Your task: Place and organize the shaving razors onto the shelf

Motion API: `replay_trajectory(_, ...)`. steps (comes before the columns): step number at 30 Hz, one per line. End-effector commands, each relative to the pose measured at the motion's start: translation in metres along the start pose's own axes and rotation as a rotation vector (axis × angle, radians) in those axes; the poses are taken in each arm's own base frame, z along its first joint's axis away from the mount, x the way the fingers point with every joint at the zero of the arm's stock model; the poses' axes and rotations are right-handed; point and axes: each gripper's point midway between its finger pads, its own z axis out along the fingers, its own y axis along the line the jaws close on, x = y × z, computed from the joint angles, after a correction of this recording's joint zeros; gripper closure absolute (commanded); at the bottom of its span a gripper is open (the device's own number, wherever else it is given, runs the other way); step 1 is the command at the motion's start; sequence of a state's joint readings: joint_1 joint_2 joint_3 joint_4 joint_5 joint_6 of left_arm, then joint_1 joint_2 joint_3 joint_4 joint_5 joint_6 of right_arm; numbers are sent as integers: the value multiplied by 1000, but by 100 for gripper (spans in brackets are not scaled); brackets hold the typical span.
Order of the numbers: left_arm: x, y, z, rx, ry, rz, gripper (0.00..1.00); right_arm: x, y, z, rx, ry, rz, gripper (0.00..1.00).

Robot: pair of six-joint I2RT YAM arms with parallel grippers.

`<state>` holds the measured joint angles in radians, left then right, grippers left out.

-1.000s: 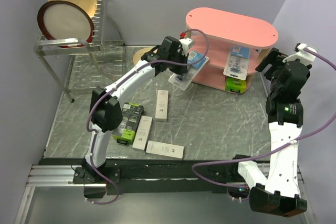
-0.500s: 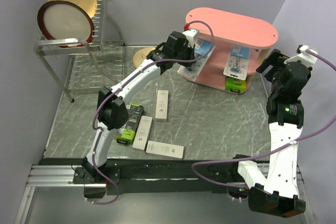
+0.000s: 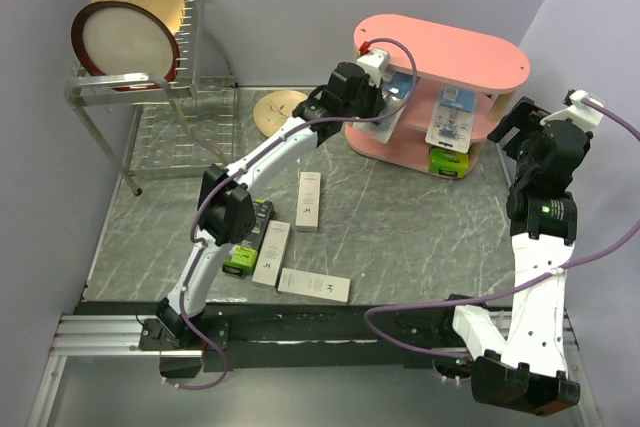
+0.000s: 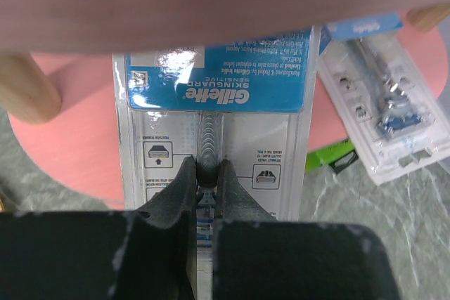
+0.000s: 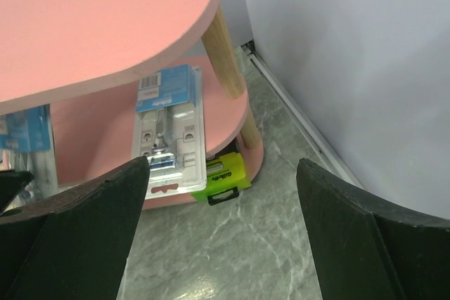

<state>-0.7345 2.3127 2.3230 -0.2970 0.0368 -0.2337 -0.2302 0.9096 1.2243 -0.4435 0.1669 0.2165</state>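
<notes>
My left gripper (image 3: 384, 97) (image 4: 206, 173) is shut on a blue-white blister razor card (image 4: 211, 103), holding it at the left end of the pink shelf (image 3: 450, 47), over the middle board (image 4: 70, 159). A second blister card (image 3: 452, 119) (image 5: 169, 131) leans on that same tier further right. Below it, a lime-green box (image 3: 449, 160) (image 5: 225, 173) sits on the bottom board. Three slim white boxes (image 3: 309, 199) (image 3: 271, 252) (image 3: 314, 286) lie on the table. A black-and-lime box (image 3: 250, 237) is partly hidden behind the left arm. My right gripper (image 3: 522, 119) (image 5: 225, 223) hangs open and empty beside the shelf's right end.
A wire dish rack (image 3: 130, 87) with two plates (image 3: 125, 42) stands at the back left. A tan plate (image 3: 278, 107) lies flat on the table near the shelf. The lilac wall (image 5: 351, 68) runs close to the shelf's right end.
My left gripper has carried the blister card up and to the right, from in front of the shelf to its middle tier. The right arm has barely moved.
</notes>
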Motion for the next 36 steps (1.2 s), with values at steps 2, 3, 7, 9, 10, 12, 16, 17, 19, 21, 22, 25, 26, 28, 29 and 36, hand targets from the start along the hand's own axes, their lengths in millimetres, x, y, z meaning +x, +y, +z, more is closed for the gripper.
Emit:
replay_trajectory(2,-63,-18,-4,27,-220,1,98,-1,-1,-3,-1,-10,25,8)
replay_trajectory(3,-67,-19,-3,33,-242,5,98,0,-1,-1,-1,-9,28,8)
replay_trajectory(7,-70,-17,5,3,-290,20,96,1,-2,-1,1,-3,24,8)
replay_trajectory(9,-67,-15,11,-7,-298,26,95,2,-3,-2,3,0,24,8)
replay_trajectory(10,-67,-14,13,-20,-302,33,95,2,-3,-2,3,1,24,8)
replay_trajectory(12,-70,-16,17,-26,-337,45,93,4,-3,-2,1,8,25,8)
replay_trajectory(16,-66,-12,26,-67,-357,83,86,8,-2,-1,-10,24,25,8)
replay_trajectory(17,-68,-10,26,-81,-370,83,79,6,-2,-1,-7,22,27,8)
replay_trajectory(19,-68,-8,27,-93,-376,84,62,7,-3,-2,-2,28,25,8)
replay_trajectory(21,-76,-15,21,-84,-392,85,50,7,-3,-4,-5,24,22,7)
replay_trajectory(22,-76,-18,19,-81,-391,91,45,7,-4,-6,-2,22,20,7)
replay_trajectory(25,-95,-37,-2,-68,-427,86,38,10,-6,-7,5,31,20,7)
replay_trajectory(26,-98,-45,-7,-58,-432,80,37,11,-6,-7,7,33,29,7)
replay_trajectory(28,-110,-54,-20,-46,-446,71,34,10,-5,-7,3,35,41,7)
replay_trajectory(29,-118,-64,-31,-35,-458,71,33,8,-3,-9,-1,30,56,7)
replay_trajectory(36,-130,-86,-124,59,-518,73,27,3,-1,-14,-14,18,55,7)
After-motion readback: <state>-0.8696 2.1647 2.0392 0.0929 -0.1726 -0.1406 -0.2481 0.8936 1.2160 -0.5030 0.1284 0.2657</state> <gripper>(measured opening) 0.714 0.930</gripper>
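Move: Ahead and to the right of the left hand, which holds a blister-packed razor, lies its spot on the middle pink shelf: about 4 cm forward, 5 cm right and nearly level. The other packed razor lies some 15 cm to the hand's right and 1 cm nearer, with the green-black box about 13 cm below the hand under it. The top board's middle is roughly 5 cm forward, 11 cm right and 11 cm above. From the right hand, the spot is about 22 cm ahead, 20 cm left and 13 cm below. Easing the packed razor about 4 cm forward and right between the boards, the left hand lifts slightly and tips its fingers up some 15 degrees. Its fingers open wide and let go of the pack beside the other one, then the hand backs out about 7 cm towards its base, rising a little away from the shelf. ##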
